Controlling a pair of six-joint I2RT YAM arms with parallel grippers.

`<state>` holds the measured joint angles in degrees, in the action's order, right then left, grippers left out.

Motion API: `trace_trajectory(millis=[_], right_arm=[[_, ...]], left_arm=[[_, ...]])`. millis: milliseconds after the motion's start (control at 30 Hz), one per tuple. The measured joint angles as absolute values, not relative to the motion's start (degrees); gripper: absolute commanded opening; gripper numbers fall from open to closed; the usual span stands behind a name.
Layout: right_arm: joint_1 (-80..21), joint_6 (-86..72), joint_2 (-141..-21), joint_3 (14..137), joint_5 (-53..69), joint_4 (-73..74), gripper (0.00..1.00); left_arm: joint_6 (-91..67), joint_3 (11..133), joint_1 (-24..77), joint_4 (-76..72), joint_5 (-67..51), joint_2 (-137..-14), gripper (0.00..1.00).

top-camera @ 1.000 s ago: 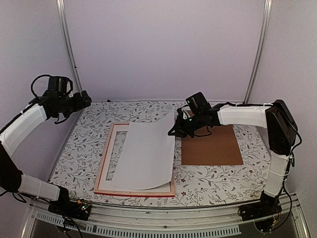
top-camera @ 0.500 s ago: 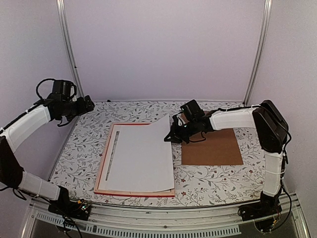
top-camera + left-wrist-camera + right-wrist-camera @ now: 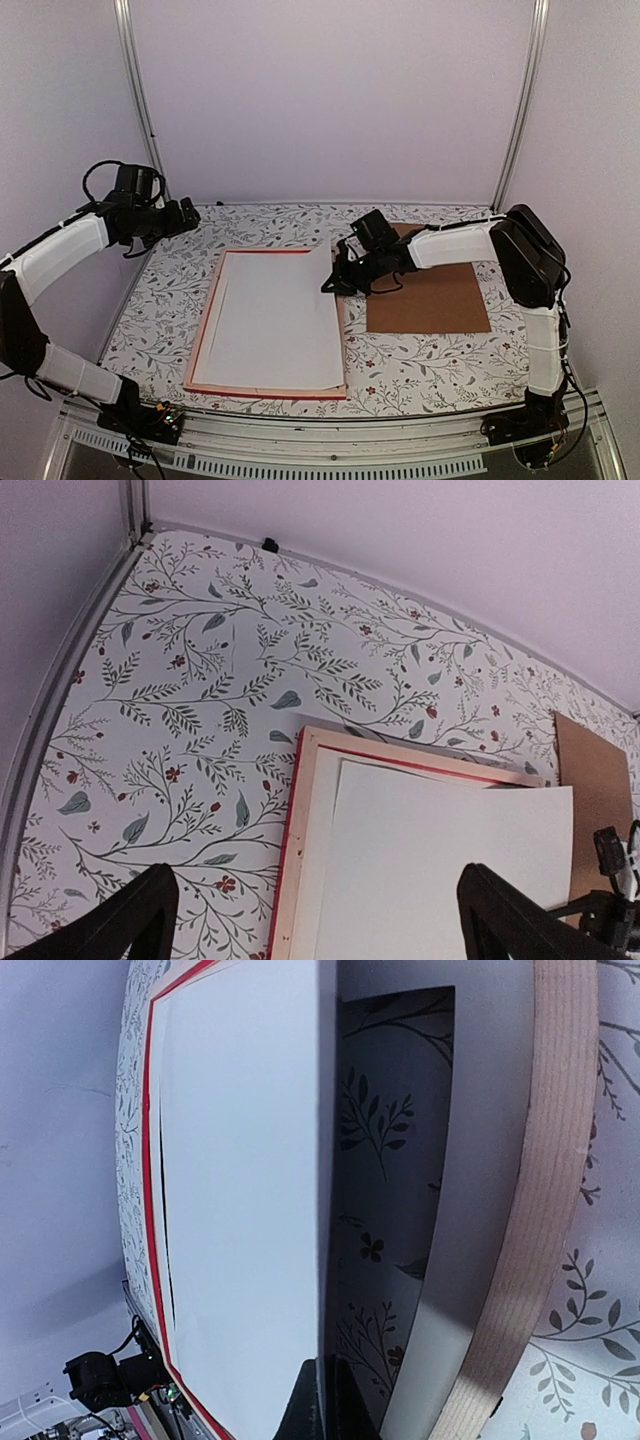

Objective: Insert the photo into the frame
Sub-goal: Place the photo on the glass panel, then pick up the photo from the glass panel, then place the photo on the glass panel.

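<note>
The frame [image 3: 204,335] lies back side up at the table's centre-left, with pale wood rails and red edges, and a white mat [image 3: 318,830] inside it. The photo [image 3: 275,320] lies white back up over the frame's opening. Its far right corner is pinched in my right gripper [image 3: 336,282], which is shut on it and holds that edge a little above the right rail. In the right wrist view the photo [image 3: 240,1180] stands lifted over the mat window, beside the wooden rail [image 3: 555,1160]. My left gripper [image 3: 186,214] hangs open above the far left of the table, apart from the frame [image 3: 296,840].
A plain brown backing board [image 3: 430,295] lies flat on the floral tablecloth just right of the frame, under the right forearm. Metal uprights stand at the back corners, and the table's rail runs along the near edge.
My right gripper has carried the photo's corner to the left and down, so the sheet now covers the frame's opening. My left gripper has drifted slightly to the right.
</note>
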<state>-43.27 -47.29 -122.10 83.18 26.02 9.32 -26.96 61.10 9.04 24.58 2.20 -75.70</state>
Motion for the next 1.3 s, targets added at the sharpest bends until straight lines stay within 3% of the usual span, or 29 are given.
trace_trajectory(millis=[500, 1300], right_arm=[[-43.07, -47.64, -121.64, 84.47, 28.01, 9.28, 0.00], [-42.76, -46.24, -112.64, 92.31, 30.55, 13.41, 0.00]], left_arm=[[-26.63, 56.01, 11.35, 21.78, 2.74, -78.39, 1.00], [-32.77, 40.80, 8.32, 9.72, -20.18, -88.12, 1.00]])
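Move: Over the frame's right side, the right hand grips the photo's right edge; the glass panel's middle lies about 17 cm to its left, 6 back and 5 below, the brown board some 31 cm right and 10 ahead. From the left hand, the photo's middle is roughly 22 cm right, 11 back and 19 below; the photo's left edge is only about 4 cm right, 11 back and 20 down, with the glass panel's middle 22 right and 13 back. Lifting the photo's pinched right edge almost straight up by about 15 cm after a short hold, the right hand keeps its fingers shut and tips them toward level, then stays there. The left hand, wide open, sinks some 17 cm to just over the frame's left side near the photo's left edge, also easing back and right about 5 cm each while tilting down and rolling its left side lower. ##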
